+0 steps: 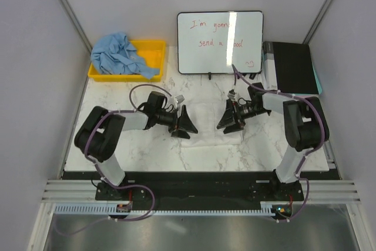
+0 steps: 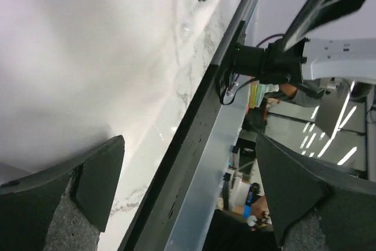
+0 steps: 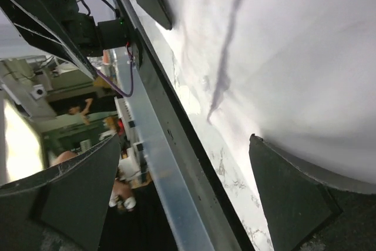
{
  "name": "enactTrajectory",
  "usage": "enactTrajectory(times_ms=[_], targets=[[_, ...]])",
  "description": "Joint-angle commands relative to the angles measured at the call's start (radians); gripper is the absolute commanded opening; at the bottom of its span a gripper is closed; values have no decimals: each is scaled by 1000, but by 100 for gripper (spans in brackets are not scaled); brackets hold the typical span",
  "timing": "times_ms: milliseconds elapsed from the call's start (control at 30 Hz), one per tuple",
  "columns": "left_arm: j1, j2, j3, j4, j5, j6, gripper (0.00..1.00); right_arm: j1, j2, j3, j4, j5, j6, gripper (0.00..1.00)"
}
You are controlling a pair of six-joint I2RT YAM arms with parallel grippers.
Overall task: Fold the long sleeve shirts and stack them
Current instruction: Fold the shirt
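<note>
The white long sleeve shirt [image 1: 207, 114] lies flat as a compact folded patch on the marble table [image 1: 135, 151] between the two grippers. My left gripper [image 1: 185, 124] stands open at its left edge and my right gripper [image 1: 232, 120] stands open at its right edge. The left wrist view shows white cloth [image 2: 76, 57] beyond the open left gripper [image 2: 188, 198], nothing between the fingers [image 2: 97, 180]. In the right wrist view the white cloth [image 3: 294, 45] lies by the open right gripper [image 3: 182, 198], which also holds nothing. The light blue shirt [image 1: 120, 54] sits crumpled in the yellow bin [image 1: 154, 48].
A whiteboard [image 1: 220, 41] with red writing stands at the back centre. A dark box [image 1: 294, 66] sits at the back right. The table's black front edge [image 2: 194, 145] and a metal rail [image 3: 158, 168] run close by both grippers. Grey walls close in left and right.
</note>
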Motion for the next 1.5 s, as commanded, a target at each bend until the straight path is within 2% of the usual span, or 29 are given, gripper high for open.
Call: enactTrajectory(times_ms=[0, 100, 133, 233, 367, 533, 667, 700, 767, 833, 867, 900, 1000, 1067, 1200, 1467], targets=[[-36, -217, -77, 144, 76, 61, 99, 24, -241, -67, 62, -5, -31, 98], [-99, -205, -126, 294, 69, -54, 99, 105, -283, -136, 247, -7, 134, 98], [-117, -185, -131, 331, 64, -72, 99, 115, -275, -141, 259, -7, 142, 98], [-121, -113, -155, 432, 44, -135, 99, 129, -234, -159, 260, 3, 114, 98], [-92, -3, -145, 451, 16, -115, 99, 95, -90, -178, 250, 15, 38, 98], [-50, 36, -179, 449, 13, -114, 99, 12, 7, -152, 100, 53, -129, 98], [-44, -76, -205, 370, 58, -53, 99, -3, -51, -84, -130, 15, -328, 98], [-44, -161, -188, 280, 78, -4, 99, -12, -77, -40, -185, -5, -304, 98], [-44, -238, -163, 258, 105, 10, 99, -18, -144, 11, -197, -23, -244, 98], [-44, -283, -79, 215, 95, 0, 99, -20, -162, 86, -151, -40, -175, 98], [-44, -276, -42, 210, 90, -2, 99, -20, -157, 115, -43, -40, -125, 98], [-44, -235, 28, 210, 67, -11, 99, -17, -152, 118, 36, -37, 23, 98], [-44, -123, 167, 215, 27, -43, 99, -6, -102, 130, 316, -14, 240, 98], [-44, -6, 217, 269, 18, -77, 99, 4, -29, 158, 383, -7, 291, 98], [-36, 128, 281, 317, -14, -88, 99, 6, 71, 197, 457, 1, 318, 98], [83, 306, 217, 360, -77, -94, 99, -80, 246, 201, 417, 45, 175, 98]])
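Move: The folded white shirt lies under both of my wide-open grippers. Its middle is about 4 cm ahead, 9 cm right and 3 cm below my left hand; from my right hand, it is some 3 cm ahead, 5 cm left and 3 cm below. The whiteboard stands well beyond, roughly 46 cm ahead and 14 cm right of my left hand, and the yellow bin some 36 cm ahead and 31 cm left of my left hand. With both grippers kept wide open, I pat the shirt together: a lift of about 5 cm, 3 cm back, and down again onto the near half. Then I raise both hands once more, the left higher, carry them some 13 cm forward and set their lower fingers down near the shirt's far edge. The hands' far sides rock up some 20 degrees with the lifts, then partly back. ##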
